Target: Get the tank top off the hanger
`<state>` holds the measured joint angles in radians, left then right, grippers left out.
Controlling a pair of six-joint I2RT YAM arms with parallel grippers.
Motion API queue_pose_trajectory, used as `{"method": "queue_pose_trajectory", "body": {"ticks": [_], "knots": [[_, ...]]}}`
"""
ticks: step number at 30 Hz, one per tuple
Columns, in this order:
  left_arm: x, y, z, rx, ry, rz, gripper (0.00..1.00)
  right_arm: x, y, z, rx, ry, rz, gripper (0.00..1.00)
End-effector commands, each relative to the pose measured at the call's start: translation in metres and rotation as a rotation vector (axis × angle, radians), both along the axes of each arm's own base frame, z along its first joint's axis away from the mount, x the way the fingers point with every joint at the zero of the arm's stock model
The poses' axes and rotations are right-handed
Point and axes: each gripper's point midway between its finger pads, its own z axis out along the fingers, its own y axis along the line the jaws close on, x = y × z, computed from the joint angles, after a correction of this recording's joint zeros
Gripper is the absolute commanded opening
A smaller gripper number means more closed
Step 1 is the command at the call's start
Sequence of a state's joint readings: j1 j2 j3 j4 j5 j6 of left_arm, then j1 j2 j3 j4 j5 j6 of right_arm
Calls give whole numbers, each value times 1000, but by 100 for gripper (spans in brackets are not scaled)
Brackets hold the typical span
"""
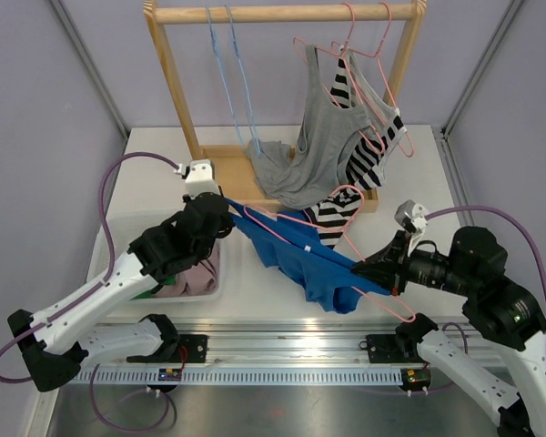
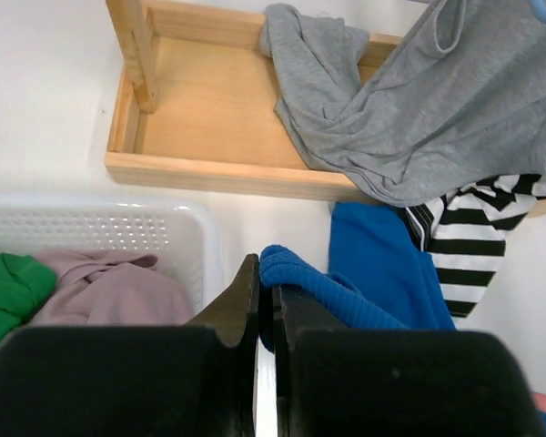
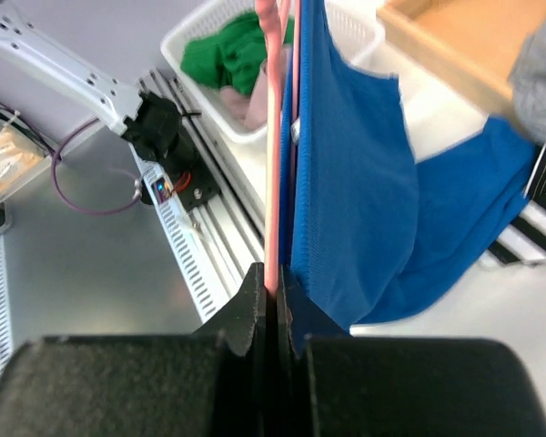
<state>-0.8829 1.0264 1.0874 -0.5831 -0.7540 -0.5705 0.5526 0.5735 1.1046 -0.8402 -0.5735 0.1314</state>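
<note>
A blue tank top [image 1: 318, 264] hangs stretched on a pink wire hanger [image 1: 287, 221] between my two arms, high over the table. My left gripper [image 1: 224, 206] is shut on a bunched strap of the blue tank top [image 2: 296, 273] at its upper left end, next to the basket. My right gripper [image 1: 362, 267] is shut on the pink hanger [image 3: 273, 137] at the lower right end, with the blue fabric [image 3: 355, 164] draped just beside its fingers.
A wooden rack [image 1: 282, 14] stands at the back on a wooden base tray [image 2: 209, 109]. On it hang a grey tank top [image 1: 328, 137], a striped top [image 1: 364, 164] and bare blue hangers [image 1: 227, 64]. A white basket [image 2: 91, 223] with green and pink clothes sits under my left arm.
</note>
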Motion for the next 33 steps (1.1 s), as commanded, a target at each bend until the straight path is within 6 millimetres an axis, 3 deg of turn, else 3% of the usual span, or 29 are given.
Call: {"method": "queue_pose_trajectory", "body": {"ticks": [1,3,4,5,6,7,8,9,10,11,12,13,14,15,16,17,18,20,22,23,24,25,26,27,29,30,33], "knots": [[-1,13,11,-70,-14,37,0,-11,-3,24,60,-158,46,0],[-5,-1,12,-112,-25,-56,0,-1,-3,34,107,-229,3,0],[-15,-22,12,-145,-14,-199,0,3,-2,39,144,-220,-28,0],[-17,-37,25,-214,-66,-275,0,15,-3,33,156,-223,-85,0],[-25,-49,6,-222,-48,-357,0,25,-2,52,229,-290,-119,0],[-53,-80,13,-316,-82,-600,0,37,1,62,328,-309,-169,0],[-54,-81,33,-350,-153,-616,0,42,3,46,323,-253,-185,0],[-67,-90,36,-377,-174,-699,0,45,5,73,434,-352,-180,0],[-86,-103,35,-399,-189,-836,0,46,7,83,515,-360,-175,0],[-99,-111,30,-397,-178,-902,0,56,13,68,547,-352,-181,0],[-111,-118,31,-405,-182,-977,0,48,7,103,689,-487,-157,0],[-118,-124,21,-384,-165,-1018,0,49,4,110,773,-491,-165,0],[-123,-127,16,-376,-150,-1046,0,60,8,95,797,-488,-175,0],[-129,-131,10,-370,-129,-1078,0,44,-4,123,924,-616,-152,0],[-132,-132,2,-357,-105,-1091,0,47,-13,129,986,-643,-188,0],[-134,-136,-7,-347,-82,-1101,2,57,-13,122,1005,-645,-217,0],[-133,-134,-21,-318,-37,-1081,3,49,-25,135,1071,-725,-230,0],[-127,-131,-34,-285,4,-1018,11,58,-31,144,1091,-740,-293,0],[-113,-118,-50,-225,46,-895,17,96,-17,121,892,-616,-395,0],[-110,-114,-49,-216,50,-865,36,99,-20,141,864,-588,-430,0],[-100,-105,-48,-195,40,-783,44,127,-10,102,682,-435,-504,0],[-100,-97,-54,-167,65,-758,54,137,-12,109,636,-416,-547,0],[-99,-93,-54,-156,70,-738,83,142,-10,101,582,-397,-558,0],[-96,-86,-46,-158,53,-702,89,149,-6,86,514,-350,-568,0],[-98,-76,-47,-134,76,-673,96,163,-8,89,478,-317,-625,0],[-94,-69,-35,-137,59,-636,99,169,-6,77,415,-276,-635,0],[-98,-40,-27,-98,103,-544,99,189,2,68,309,-211,-662,0]]}}
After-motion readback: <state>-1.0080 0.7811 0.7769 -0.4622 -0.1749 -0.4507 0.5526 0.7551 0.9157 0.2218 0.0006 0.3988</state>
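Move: The left hand keeps a pinch on the end of the blue tank top and will bring it to bare table about 8 cm back, 15 cm right and 18 cm below; the basket's middle is roughly 14 cm to this hand's left, 3 cm back. The right hand still grips the pink hanger, bound for the rack's bar some 30 cm ahead, 14 cm left and 25 cm up; the striped top hangs about 15 cm ahead, 5 cm left. Left draws the cloth 12 cm back-right and releases; right lifts the hanger 15 cm forward and up. ##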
